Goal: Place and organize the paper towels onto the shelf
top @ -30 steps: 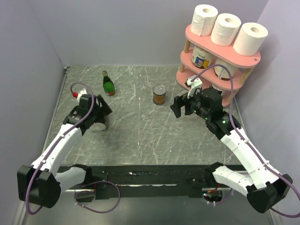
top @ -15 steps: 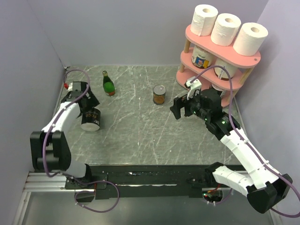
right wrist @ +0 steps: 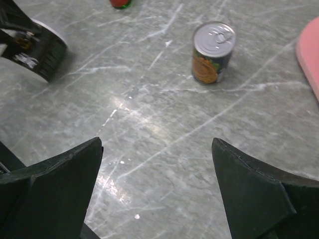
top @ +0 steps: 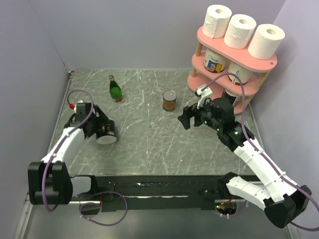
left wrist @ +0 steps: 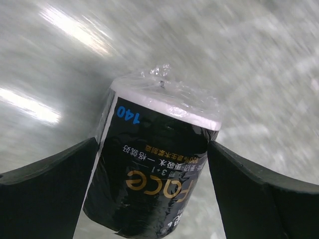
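Three white paper towels (top: 217, 21) (top: 239, 31) (top: 266, 41) stand in a row on the top board of the pink shelf (top: 209, 37) at the back right. At the left, my left gripper (top: 102, 130) (left wrist: 152, 184) has its fingers pressed against both sides of a black plastic-wrapped roll (top: 106, 133) (left wrist: 154, 169), which is tilted with its white end toward the camera. My right gripper (top: 187, 118) (right wrist: 157, 189) hovers open over bare table left of the shelf, holding nothing.
A tin can (top: 169, 100) (right wrist: 213, 52) stands mid-table and a green bottle (top: 115, 88) at the back left. Labelled containers (top: 214, 60) fill the shelf's middle tier. Purple walls close in on the left, back and right.
The left arm moved mainly down, carrying and tilting the black roll. The right gripper drifted slightly left and toward me, away from the shelf.
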Robot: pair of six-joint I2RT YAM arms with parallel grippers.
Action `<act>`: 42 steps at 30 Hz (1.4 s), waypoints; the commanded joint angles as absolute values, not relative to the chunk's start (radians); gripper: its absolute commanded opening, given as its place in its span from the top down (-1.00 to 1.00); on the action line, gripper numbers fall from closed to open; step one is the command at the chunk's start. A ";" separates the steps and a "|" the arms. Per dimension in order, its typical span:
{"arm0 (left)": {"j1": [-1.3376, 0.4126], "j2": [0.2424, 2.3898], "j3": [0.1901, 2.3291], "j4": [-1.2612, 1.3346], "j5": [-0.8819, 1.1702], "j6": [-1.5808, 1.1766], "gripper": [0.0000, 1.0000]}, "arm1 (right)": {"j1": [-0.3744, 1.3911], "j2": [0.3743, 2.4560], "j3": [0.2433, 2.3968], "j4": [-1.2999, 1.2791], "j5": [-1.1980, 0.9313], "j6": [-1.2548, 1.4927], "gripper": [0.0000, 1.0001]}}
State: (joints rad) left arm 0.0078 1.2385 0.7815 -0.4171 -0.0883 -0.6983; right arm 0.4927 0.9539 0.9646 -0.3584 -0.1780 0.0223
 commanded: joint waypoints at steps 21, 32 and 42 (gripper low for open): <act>-0.451 1.292 1.076 -0.428 -0.085 -0.779 -0.93 | 1.029 1.297 0.647 0.468 0.320 -0.359 -0.99; -0.364 1.284 1.194 -0.560 -0.388 -0.539 -0.93 | 1.068 1.612 0.606 0.815 0.270 -0.673 -0.77; -0.351 1.221 1.046 -0.440 -0.446 -0.443 -0.93 | 1.103 1.856 0.727 0.925 0.439 -0.775 -0.24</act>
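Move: The black-wrapped paper towel roll lies on its side at the left hand's open fingers, its middle about 3 cm to the right, 2 cm back and 4 cm below. The green bottle stands some 14 cm ahead and 8 cm right of that hand. From the right hand the roll is roughly 36 cm left, 1 cm ahead and 21 cm down; the can stands about 12 cm ahead, 7 cm left and 21 cm below. With the roll still between its wide-open fingers, the left hand slides it about 18 cm right along the table, then comes free, rising and swinging back left. Meanwhile the right hand sweeps left and sinks some 20 cm to the roll's near end, rolling its wrist about 50 degrees counter-clockwise as seen along the fingers, which begin to close there. ##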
